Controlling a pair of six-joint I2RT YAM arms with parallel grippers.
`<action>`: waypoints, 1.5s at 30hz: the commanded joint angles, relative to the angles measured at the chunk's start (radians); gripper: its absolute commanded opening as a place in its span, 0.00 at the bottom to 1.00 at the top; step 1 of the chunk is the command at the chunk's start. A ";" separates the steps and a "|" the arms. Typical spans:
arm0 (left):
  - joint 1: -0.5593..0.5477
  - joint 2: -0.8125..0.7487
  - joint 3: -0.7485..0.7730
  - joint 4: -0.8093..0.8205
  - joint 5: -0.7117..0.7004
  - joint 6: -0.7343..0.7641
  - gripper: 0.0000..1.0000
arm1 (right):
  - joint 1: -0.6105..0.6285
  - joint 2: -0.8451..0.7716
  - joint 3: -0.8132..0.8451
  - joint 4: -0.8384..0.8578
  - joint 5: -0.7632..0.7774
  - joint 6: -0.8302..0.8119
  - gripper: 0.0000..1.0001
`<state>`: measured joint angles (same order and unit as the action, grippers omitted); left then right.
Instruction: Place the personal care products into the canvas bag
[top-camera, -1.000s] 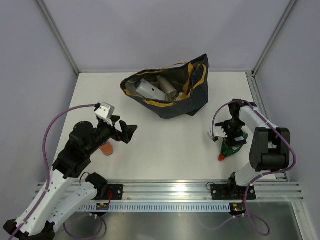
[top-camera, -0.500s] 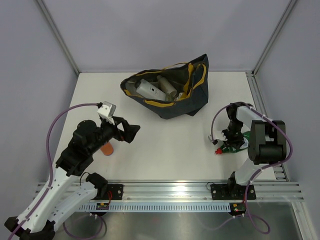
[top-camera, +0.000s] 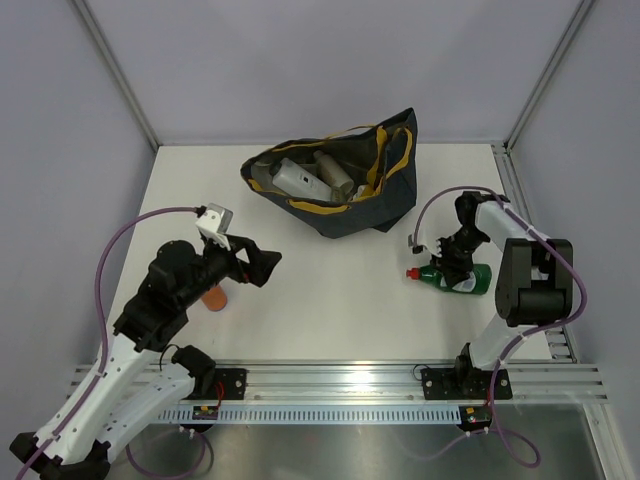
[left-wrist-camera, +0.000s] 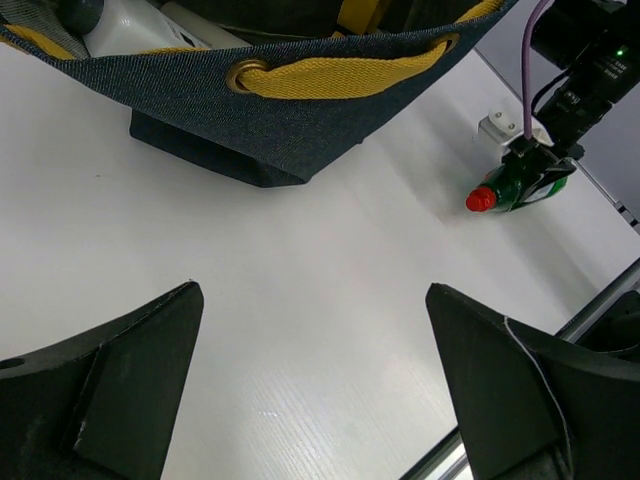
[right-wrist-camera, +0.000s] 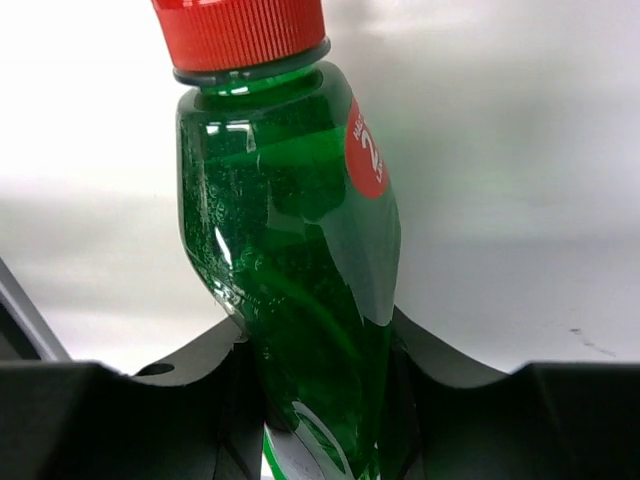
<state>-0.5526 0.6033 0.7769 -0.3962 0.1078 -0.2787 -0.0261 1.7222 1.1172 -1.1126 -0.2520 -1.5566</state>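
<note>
A green bottle (top-camera: 462, 279) with a red cap lies on its side at the table's right, cap pointing left. My right gripper (top-camera: 452, 264) is shut on its body. In the right wrist view the green bottle (right-wrist-camera: 300, 250) fills the space between the two black fingers of the right gripper (right-wrist-camera: 322, 345). An orange bottle (top-camera: 212, 297) stands at the left, partly hidden under my left arm. My left gripper (top-camera: 266, 266) hovers open beside it, and the left gripper (left-wrist-camera: 312, 290) has only bare table between its fingers. The canvas bag (top-camera: 392, 200) sits at the back with several bottles (top-camera: 300, 179) inside.
The canvas bag (left-wrist-camera: 250, 135) with its yellow handle (left-wrist-camera: 340, 75) fills the top of the left wrist view, and the green bottle (left-wrist-camera: 520, 182) shows at the right there. A metal rail (top-camera: 340, 378) runs along the near edge. Grey walls close the back and sides.
My right gripper has shut on the green bottle and swung it, so its red cap now points left rather than toward the near edge. The left arm has barely shifted.
</note>
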 joint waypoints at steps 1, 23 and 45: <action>0.003 -0.017 0.001 0.037 -0.008 -0.014 0.99 | 0.005 -0.105 0.102 -0.042 -0.231 0.079 0.00; 0.003 -0.065 0.028 -0.015 -0.269 -0.086 0.99 | 0.371 -0.276 0.700 0.359 -0.652 1.073 0.00; 0.003 -0.157 0.033 -0.342 -0.723 -0.399 0.99 | 0.588 0.178 0.909 0.431 0.081 0.658 0.00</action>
<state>-0.5522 0.4450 0.7681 -0.6666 -0.4747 -0.5766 0.5514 1.9636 2.0266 -0.7631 -0.3168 -0.7105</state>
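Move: In the right hand the green bottle is already gripped, close to the table. The canvas bag lies about 20 cm ahead and 31 cm left of that hand, its middle some 8 cm higher; inside it are the white bottle (20 cm ahead, 39 left) and the grey bottle (20 ahead, 32 left). From the left hand the orange bottle is roughly 13 cm left, 2 back and 20 below, and the bag 25 ahead, 16 right, 16 lower. Swinging the gripped green bottle up and left, the right hand rises nearly 40 cm, reaches forward over the bag, then sinks some 17 cm into its mouth; its fingers tilt out forward-left, then partly back down, keeping their hold. The open left hand travels about 10 cm left towards the orange bottle, turning counter-clockwise and sinking slightly late on. ##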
